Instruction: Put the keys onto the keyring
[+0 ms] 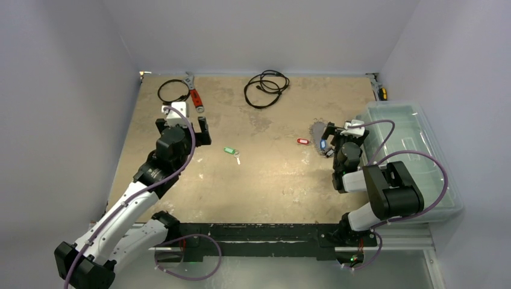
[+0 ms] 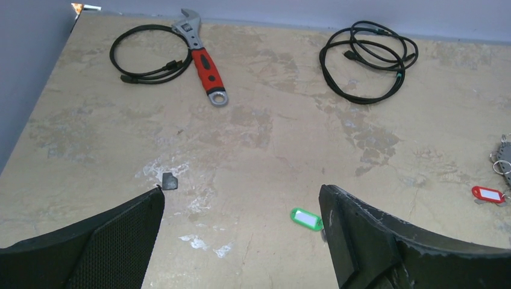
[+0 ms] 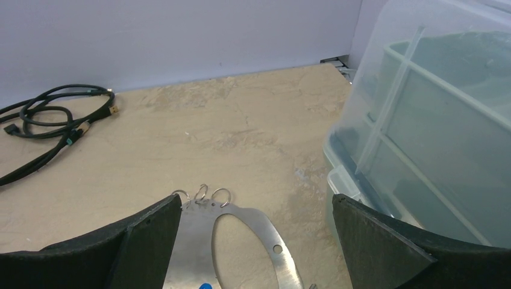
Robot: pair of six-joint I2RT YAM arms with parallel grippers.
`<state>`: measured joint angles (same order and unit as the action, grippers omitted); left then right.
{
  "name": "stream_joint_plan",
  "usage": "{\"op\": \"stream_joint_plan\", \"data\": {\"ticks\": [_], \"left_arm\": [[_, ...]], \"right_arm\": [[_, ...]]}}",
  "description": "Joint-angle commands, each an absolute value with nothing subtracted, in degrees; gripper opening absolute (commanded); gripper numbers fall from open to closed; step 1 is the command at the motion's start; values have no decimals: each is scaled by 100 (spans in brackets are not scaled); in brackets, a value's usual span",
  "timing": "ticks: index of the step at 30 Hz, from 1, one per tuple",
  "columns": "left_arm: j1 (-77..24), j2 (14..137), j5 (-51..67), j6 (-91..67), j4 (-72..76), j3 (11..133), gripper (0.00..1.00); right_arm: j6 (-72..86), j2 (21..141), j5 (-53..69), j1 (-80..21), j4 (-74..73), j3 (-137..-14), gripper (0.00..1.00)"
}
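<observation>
The keyring [image 1: 317, 129], a flat silvery plate with an oval hole, lies on the table at the right. In the right wrist view the keyring [image 3: 191, 235] carries three small wire rings [image 3: 202, 194] at its far end, and a blue tag [image 3: 205, 286] peeks in at the bottom edge. My right gripper [image 1: 344, 130] hovers open over it, right gripper [image 3: 257, 197] holding nothing. A red-tagged key [image 1: 302, 141] lies just left of the keyring. A green-tagged key [image 1: 229, 150] lies mid-table; this green-tagged key [image 2: 306, 218] sits beside my left gripper's right-hand finger in the left wrist view. My left gripper [image 1: 182, 130] is open and empty, left gripper [image 2: 241, 190].
A red-handled wrench [image 1: 194, 93] and a black cable loop [image 1: 173, 90] lie at the back left. A coiled black cable [image 1: 266, 88] lies at the back centre. A clear plastic bin [image 1: 410, 156] stands along the right edge, close to my right gripper. A small dark chip [image 2: 170, 180] lies on the table.
</observation>
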<state>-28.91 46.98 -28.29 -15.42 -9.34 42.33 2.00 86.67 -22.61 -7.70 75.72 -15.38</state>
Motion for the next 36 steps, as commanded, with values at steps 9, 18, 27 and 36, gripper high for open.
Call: {"op": "stream_joint_plan", "data": {"ticks": [9, 18, 27, 36], "left_arm": [[-2892, 4923, -2782, -1679, -1020, 4587, 99], [-2892, 4929, -2790, -1644, -1066, 4609, 99], [-2892, 4904, -2769, -1608, -1055, 4592, 99], [-2892, 4852, -2712, -1556, -1047, 4555, 99]], "right_arm": [[381, 8268, -2469, -656, 6468, -2053, 99], [1371, 7903, -1933, -657, 2199, -4693, 99], [1719, 9001, -1287, -844, -667, -6729, 99], [1862, 10277, -2531, -1530, -1918, -8045, 98]]}}
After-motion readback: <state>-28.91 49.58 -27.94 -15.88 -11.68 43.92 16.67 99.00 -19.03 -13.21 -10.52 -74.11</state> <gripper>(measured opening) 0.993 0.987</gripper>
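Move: The keyring, the flat metal plate with its rings, lies about 5 cm ahead of the right hand, 3 cm to its left and some 13 cm below. The red-tagged key is roughly 8 cm left of the keyring, nearly level with it. Farther out, the coiled cable sits about 22 cm ahead of the right hand and 24 cm to its left. From the left hand the keyring is some 13 cm ahead and 43 cm to the right. Lift the open right gripper out forward, rising about 10 cm, then carry it on forward and left over the keyring's far side, sinking again nearly to its starting height. Tip the fingers down some 35 degrees on the way so they leave level and slant at the table; keep them wide open and touch nothing. ##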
